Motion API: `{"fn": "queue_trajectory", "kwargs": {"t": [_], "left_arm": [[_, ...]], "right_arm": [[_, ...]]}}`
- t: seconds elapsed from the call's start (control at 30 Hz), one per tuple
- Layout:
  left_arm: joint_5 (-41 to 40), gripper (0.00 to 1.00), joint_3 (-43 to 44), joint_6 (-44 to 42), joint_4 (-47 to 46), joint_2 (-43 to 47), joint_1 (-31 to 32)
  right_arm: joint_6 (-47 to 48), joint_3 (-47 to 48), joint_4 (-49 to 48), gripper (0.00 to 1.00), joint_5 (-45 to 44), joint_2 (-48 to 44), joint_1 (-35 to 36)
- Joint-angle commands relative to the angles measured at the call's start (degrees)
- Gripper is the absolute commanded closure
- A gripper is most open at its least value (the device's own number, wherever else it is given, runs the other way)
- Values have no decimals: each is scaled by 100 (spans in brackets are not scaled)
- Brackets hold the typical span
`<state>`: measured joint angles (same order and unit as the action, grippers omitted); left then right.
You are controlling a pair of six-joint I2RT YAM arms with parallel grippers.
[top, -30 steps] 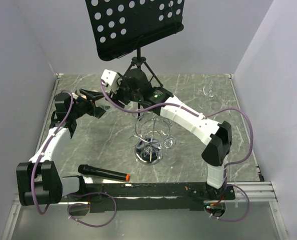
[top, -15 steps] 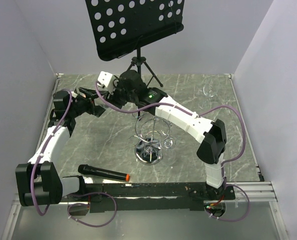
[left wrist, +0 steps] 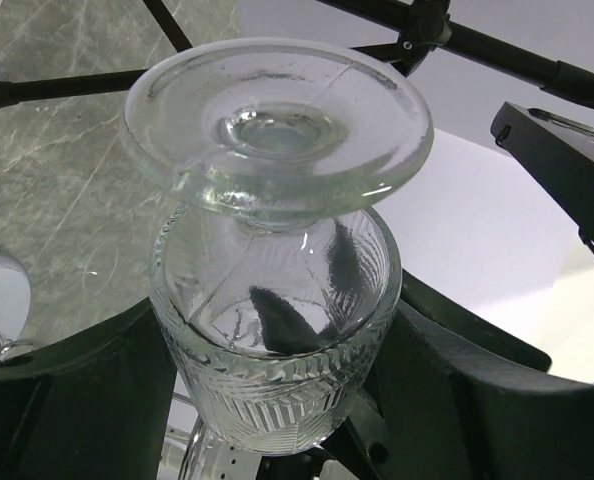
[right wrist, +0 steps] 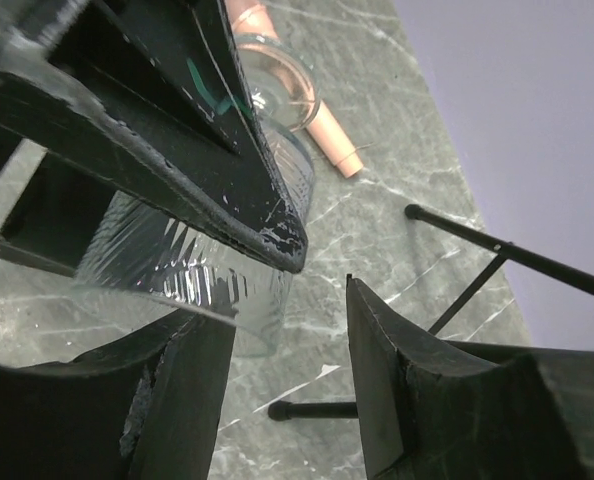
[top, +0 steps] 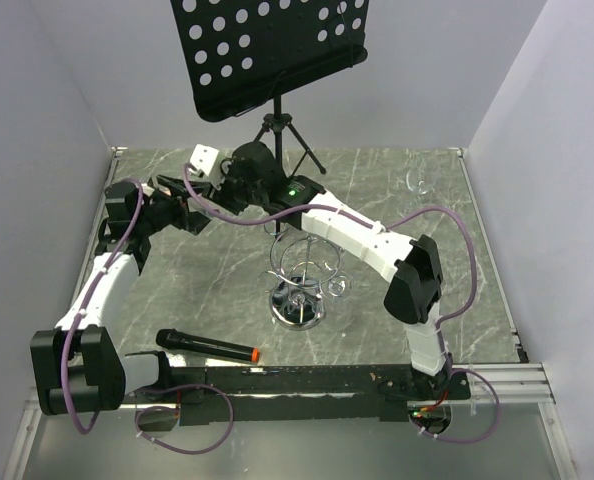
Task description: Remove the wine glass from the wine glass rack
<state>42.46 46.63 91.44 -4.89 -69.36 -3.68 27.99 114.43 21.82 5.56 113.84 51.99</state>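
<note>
A clear cut wine glass (left wrist: 277, 300) sits between the black fingers of my left gripper (left wrist: 277, 410), foot towards the camera; the gripper is shut on its bowl. From above, my left gripper (top: 189, 215) is at the back left, away from the chrome wine glass rack (top: 299, 265). My right gripper (top: 205, 192) has reached across to it. In the right wrist view my right gripper (right wrist: 287, 310) is open, with the wine glass (right wrist: 177, 270) against its left finger and a left-gripper finger (right wrist: 227, 170) crossing above. Table, a black music stand leg and part of the glass show in the gap.
The black music stand (top: 272, 50) rises at the back, its tripod legs (top: 307, 150) behind both grippers. Another glass (top: 335, 286) hangs on the rack. A clear glass (top: 414, 183) is at the far right. A black microphone (top: 207, 347) lies near the front edge.
My right arm has swung left towards the left gripper and its jaws have narrowed. The left gripper has kept its hold on the glass and barely moved.
</note>
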Motion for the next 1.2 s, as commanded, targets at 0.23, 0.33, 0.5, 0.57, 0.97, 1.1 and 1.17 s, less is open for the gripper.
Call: {"fn": "queue_trajectory", "kwargs": {"t": [0.23, 0.33, 0.5, 0.57, 0.97, 1.1, 1.17], "left_arm": [[87, 99, 74, 427, -65, 362, -27], [-26, 99, 39, 392, 49, 380, -36], [-299, 21, -101, 270, 286, 406, -80], [-387, 0, -189, 243, 339, 432, -106], [-510, 0, -295, 146, 189, 468, -344], [-502, 0, -277, 146, 225, 459, -379], [-519, 0, -304, 129, 260, 476, -396]], "right_arm": [[58, 360, -293, 72, -20, 59, 40], [75, 361, -310, 88, -20, 42, 40], [23, 369, -363, 100, -134, 24, 31], [23, 387, -389, 100, -204, 33, 31], [-39, 484, -346, 100, -214, 7, -154], [-48, 466, -293, 100, -135, -20, -154], [-30, 475, -258, 100, -73, -11, -154]]}}
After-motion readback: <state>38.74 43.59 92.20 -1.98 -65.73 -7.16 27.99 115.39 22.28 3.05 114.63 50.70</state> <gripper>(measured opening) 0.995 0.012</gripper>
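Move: The left fingers still hold the wine glass sideways by its bowl, with its middle about 1 cm ahead and 1 cm left of the left hand point, at its height. From the right hand, whose open fingers are already at the rim, the glass's middle lies some 3 cm ahead, 5 cm left and 2 cm below; the peach-coloured stick is about 12 cm ahead, 12 cm left and 27 cm down, the rack's middle about 18 cm back, 18 cm right and 14 cm down. The right hand eases about 1 cm down and slightly left and closes its fingers on the glass's wall at the rim while the left hand, still gripping the bowl, rises just under 1 cm; then the left fingers open wide and let go. As it lets go, the left hand sinks some 2.5 cm and backs off about 2.5 cm to the left, turning slightly counter-clockwise, while the right fingers shut fully in a pinch on the rim wall and draw the glass about 2 cm forward and 1.5 cm right, out from between the left fingers. ##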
